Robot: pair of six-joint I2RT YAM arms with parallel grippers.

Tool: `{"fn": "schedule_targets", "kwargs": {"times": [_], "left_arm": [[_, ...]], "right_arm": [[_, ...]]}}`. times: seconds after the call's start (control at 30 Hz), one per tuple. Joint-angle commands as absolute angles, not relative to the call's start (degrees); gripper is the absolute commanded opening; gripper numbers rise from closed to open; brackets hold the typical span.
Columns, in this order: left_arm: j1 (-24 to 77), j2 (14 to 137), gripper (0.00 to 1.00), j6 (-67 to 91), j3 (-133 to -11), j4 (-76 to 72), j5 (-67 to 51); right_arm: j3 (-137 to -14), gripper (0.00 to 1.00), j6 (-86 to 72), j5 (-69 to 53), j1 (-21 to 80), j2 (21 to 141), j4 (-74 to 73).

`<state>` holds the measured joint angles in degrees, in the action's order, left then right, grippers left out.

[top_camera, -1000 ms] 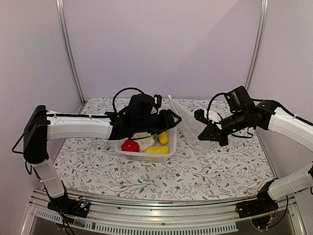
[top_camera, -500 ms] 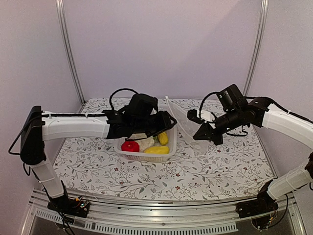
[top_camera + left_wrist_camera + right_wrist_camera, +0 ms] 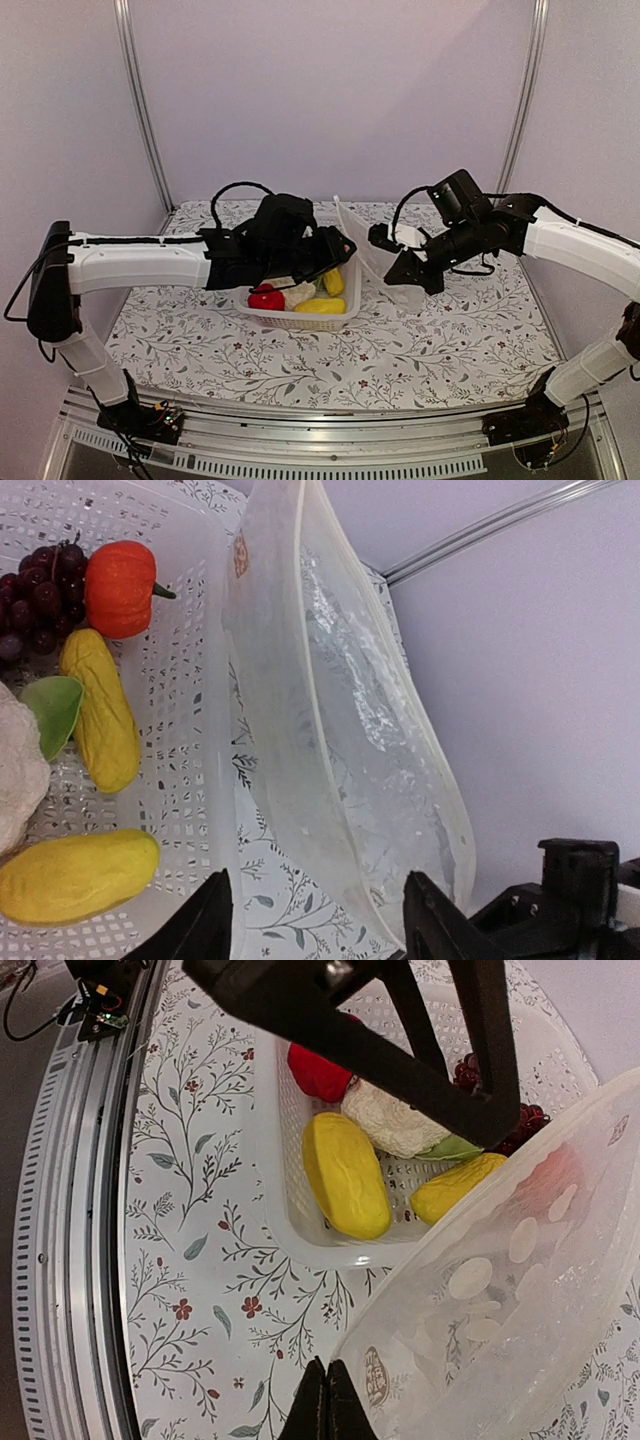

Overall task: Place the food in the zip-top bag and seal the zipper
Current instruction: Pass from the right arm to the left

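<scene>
My right gripper (image 3: 326, 1402) is shut on the lower edge of the zip-top bag (image 3: 520, 1290), a clear bag with white ovals, and holds it up beside the basket. The bag (image 3: 380, 730) gapes open toward my left gripper (image 3: 315, 928), which is open. Its mouth edge with the zipper (image 3: 268, 680) lies beyond the tips of the two black fingers without being pinched. The food lies in the white basket (image 3: 300, 322): red pepper (image 3: 318, 1072), cauliflower (image 3: 392, 1120), two yellow pieces (image 3: 345, 1175) (image 3: 455, 1185), grape bunch (image 3: 38, 590) and orange pumpkin (image 3: 120, 585).
The flowered tablecloth (image 3: 200, 350) covers the table around the basket. Metal frame posts (image 3: 140, 110) stand at the back corners, and a rail (image 3: 330, 425) runs along the near edge. The left gripper's black fingers (image 3: 400, 1030) reach across the right wrist view above the basket.
My right gripper has carried the bag leftward, closer to the basket and the left gripper. The left arm has shifted slightly left, and its jaws stay open.
</scene>
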<state>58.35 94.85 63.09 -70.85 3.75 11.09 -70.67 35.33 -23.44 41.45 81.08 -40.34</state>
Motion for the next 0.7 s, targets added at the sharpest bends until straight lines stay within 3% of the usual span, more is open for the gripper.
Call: {"fn": "schedule_targets", "kwargs": {"times": [0.0, 0.2, 0.27, 0.33, 0.47, 0.67], "left_arm": [[57.67, 99.37, 0.57, 61.93, -74.85, 3.57, 11.00], [55.29, 103.44, 0.51, 60.13, -79.64, 6.59, 7.63], [55.18, 103.51, 0.40, 60.57, -78.95, 5.92, 7.15], [55.22, 103.09, 0.30, 61.09, -77.15, 4.41, 6.81], [55.45, 102.57, 0.16, 61.61, -74.74, 1.45, 6.46], [56.55, 102.42, 0.06, 61.86, -73.45, -2.91, 7.01]], "right_arm": [[-71.83, 0.00, 35.06, -20.61, 44.12, 81.82, -40.82], [-71.20, 0.00, 35.07, -19.99, 44.73, 81.36, -41.21], [-71.19, 0.00, 34.95, -20.03, 44.74, 80.94, -41.22], [-71.85, 0.09, 34.53, -20.24, 44.73, 80.58, -41.52], [-75.53, 0.37, 31.05, -19.16, 44.69, 80.74, -41.65], [-82.10, 0.49, 25.09, -8.97, 44.56, 85.64, -38.35]]}}
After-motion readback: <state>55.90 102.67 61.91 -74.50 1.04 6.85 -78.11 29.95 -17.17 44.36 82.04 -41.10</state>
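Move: The bag's upper edge, still pinched by the right fingers, has its free stretch about 2 cm ahead of the open left gripper, 2 cm to its right and 3 cm below. Low under that gripper, the basket's middle lies roughly 6 cm ahead and 11 cm left, and the orange pepper some 12 cm ahead and 5 cm left. From the right hand, that stretch of edge is about 6 cm ahead and 5 cm left, at nearly its own height. Forward, right and down, about 3 cm out and 3 cm lower in all, the left gripper brings its open jaws around the bag's upper edge and closes to pinch it. The right hand eases about 1 cm back and left, holds there, then opens to nearly half and lifts some 4 cm with a little forward travel, coming free of the edge. ##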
